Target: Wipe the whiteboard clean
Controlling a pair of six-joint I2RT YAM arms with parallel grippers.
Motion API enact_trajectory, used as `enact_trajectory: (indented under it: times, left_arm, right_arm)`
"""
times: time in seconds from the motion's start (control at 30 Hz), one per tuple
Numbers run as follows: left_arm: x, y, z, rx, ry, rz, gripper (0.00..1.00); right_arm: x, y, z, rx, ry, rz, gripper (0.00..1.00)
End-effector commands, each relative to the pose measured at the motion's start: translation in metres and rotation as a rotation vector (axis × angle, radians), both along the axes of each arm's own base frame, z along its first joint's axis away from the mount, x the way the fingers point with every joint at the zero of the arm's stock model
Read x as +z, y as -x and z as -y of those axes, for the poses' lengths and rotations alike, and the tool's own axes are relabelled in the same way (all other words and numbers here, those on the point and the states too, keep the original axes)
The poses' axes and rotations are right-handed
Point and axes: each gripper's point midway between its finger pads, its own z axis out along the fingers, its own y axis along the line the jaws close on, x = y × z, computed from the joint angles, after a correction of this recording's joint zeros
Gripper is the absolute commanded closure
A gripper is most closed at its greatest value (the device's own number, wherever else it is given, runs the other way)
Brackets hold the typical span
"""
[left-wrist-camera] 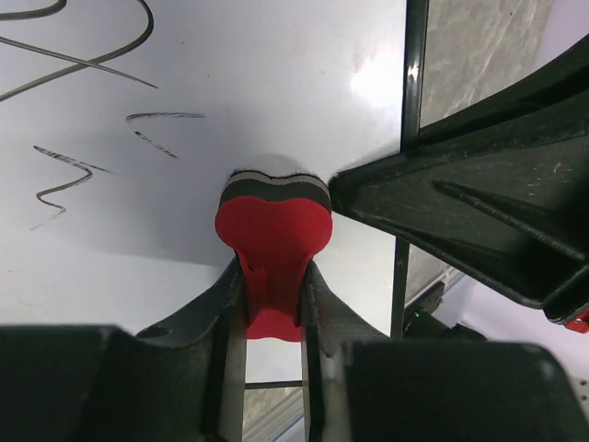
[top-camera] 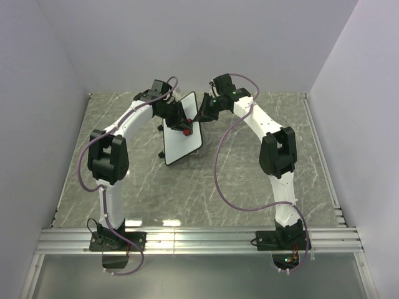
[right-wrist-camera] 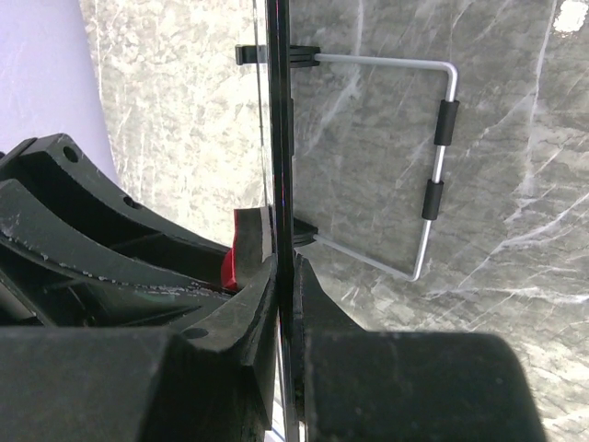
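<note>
The whiteboard (top-camera: 182, 140) is tilted up off the table, white with a thin black rim. My right gripper (top-camera: 201, 116) is shut on its right edge; in the right wrist view both fingers pinch the rim (right-wrist-camera: 283, 138) edge-on. My left gripper (top-camera: 185, 126) is shut on a small red eraser (left-wrist-camera: 273, 235), whose grey felt face presses against the board (left-wrist-camera: 276, 83). Dark scribbles (left-wrist-camera: 64, 175) show on the board at the upper left of the left wrist view. The right gripper's finger (left-wrist-camera: 479, 216) shows there too, beside the eraser.
A bent wire stand (right-wrist-camera: 433, 166) with black sleeves sticks out from the board's back. Grey marble tabletop (top-camera: 249, 180) lies all round, with white walls on three sides and an aluminium rail (top-camera: 199, 240) at the near edge.
</note>
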Motion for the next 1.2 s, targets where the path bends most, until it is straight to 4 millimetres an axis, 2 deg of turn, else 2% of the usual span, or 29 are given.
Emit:
enact_trajectory:
  times: [0.0,0.1,0.13,0.2,0.23,0.3,0.43,0.5,0.6,0.7,0.73,0.8,0.83,0.87,0.9,0.97,1.03,1.1,1.17]
  left_arm:
    - [-0.040,0.007,0.010,-0.031,-0.013,-0.084,1.00]
    - [-0.067,-0.007,-0.021,0.024,-0.035,-0.130,1.00]
    - [-0.081,-0.015,-0.040,0.059,-0.047,-0.151,1.00]
    - [-0.095,-0.020,-0.057,0.085,-0.067,-0.174,1.00]
    - [-0.111,-0.024,-0.073,0.102,-0.101,-0.190,1.00]
    - [-0.132,-0.018,-0.088,0.104,-0.143,-0.234,1.00]
    - [-0.149,-0.009,-0.098,0.097,-0.170,-0.258,1.00]
    - [-0.150,-0.009,-0.095,0.089,-0.153,-0.250,1.00]
    - [-0.135,-0.016,-0.085,0.074,-0.097,-0.222,1.00]
    - [-0.108,-0.030,-0.067,0.041,-0.045,-0.172,1.00]
    - [-0.090,-0.041,-0.056,0.017,-0.018,-0.122,1.00]
    - [-0.073,-0.048,-0.040,-0.014,0.021,-0.087,1.00]
    - [-0.051,-0.058,-0.026,-0.036,0.042,-0.031,1.00]
    - [-0.047,-0.058,-0.019,-0.047,0.052,-0.033,1.00]
    - [-0.030,-0.062,-0.002,-0.071,0.090,-0.005,1.00]
    - [-0.010,-0.065,0.016,-0.090,0.161,0.044,1.00]
    - [0.005,-0.058,0.031,-0.115,0.242,0.032,1.00]
    - [0.015,-0.054,0.045,-0.154,0.266,0.060,1.00]
    - [0.013,-0.052,0.050,-0.167,0.256,0.064,1.00]
  right_arm:
    - [-0.002,0.007,-0.013,0.046,0.009,0.004,1.00]
    - [-0.002,0.005,-0.012,0.044,0.009,0.004,1.00]
    - [-0.002,0.006,-0.012,0.046,0.010,0.003,1.00]
    - [-0.002,0.004,-0.011,0.044,0.010,0.006,1.00]
    - [-0.003,0.004,-0.011,0.044,0.012,0.001,1.00]
    - [-0.002,0.003,-0.010,0.042,0.010,0.002,1.00]
    - [-0.003,-0.001,-0.006,0.033,0.008,0.002,1.00]
    - [-0.004,-0.001,-0.006,0.029,0.007,0.000,1.00]
    - [-0.007,-0.002,-0.006,0.028,0.005,-0.005,1.00]
    - [-0.008,-0.001,-0.006,0.029,0.006,-0.008,1.00]
    - [-0.009,-0.001,-0.006,0.031,0.006,-0.009,1.00]
    - [-0.010,0.000,-0.006,0.033,0.007,-0.012,1.00]
    - [-0.012,0.001,-0.006,0.033,0.008,-0.019,1.00]
    - [-0.013,0.002,-0.006,0.033,0.009,-0.021,1.00]
    - [-0.016,0.003,-0.006,0.036,0.010,-0.025,1.00]
    - [-0.016,0.004,-0.007,0.037,0.008,-0.027,1.00]
    - [-0.018,0.005,-0.006,0.038,0.012,-0.030,1.00]
    - [-0.019,0.006,-0.007,0.042,0.014,-0.032,1.00]
    - [-0.020,0.007,-0.007,0.043,0.015,-0.035,1.00]
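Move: In the left fingers is the eraser, already flat on the sloping whiteboard. The leftover pen strokes it is taken to lie about 7 cm ahead of the left hand, 5 cm to its left and 5 cm lower. The board's right edge, pinched in the right fingers, is some 4 cm ahead of the left hand, 5 cm to its right and 4 cm higher. From the right hand those strokes lie about 3 cm ahead, 10 cm left and 9 cm down. Wiping in a loop, the left hand takes the eraser down the board's slope, about 11 cm left, 9 cm down and 4 cm forward, tilting roughly 10 degrees, then turns back up to the right while working another 4 cm forward. It ends beside the right gripper, with the eraser still gripped and on the board. The right hand stays put, still pinching the right edge. ##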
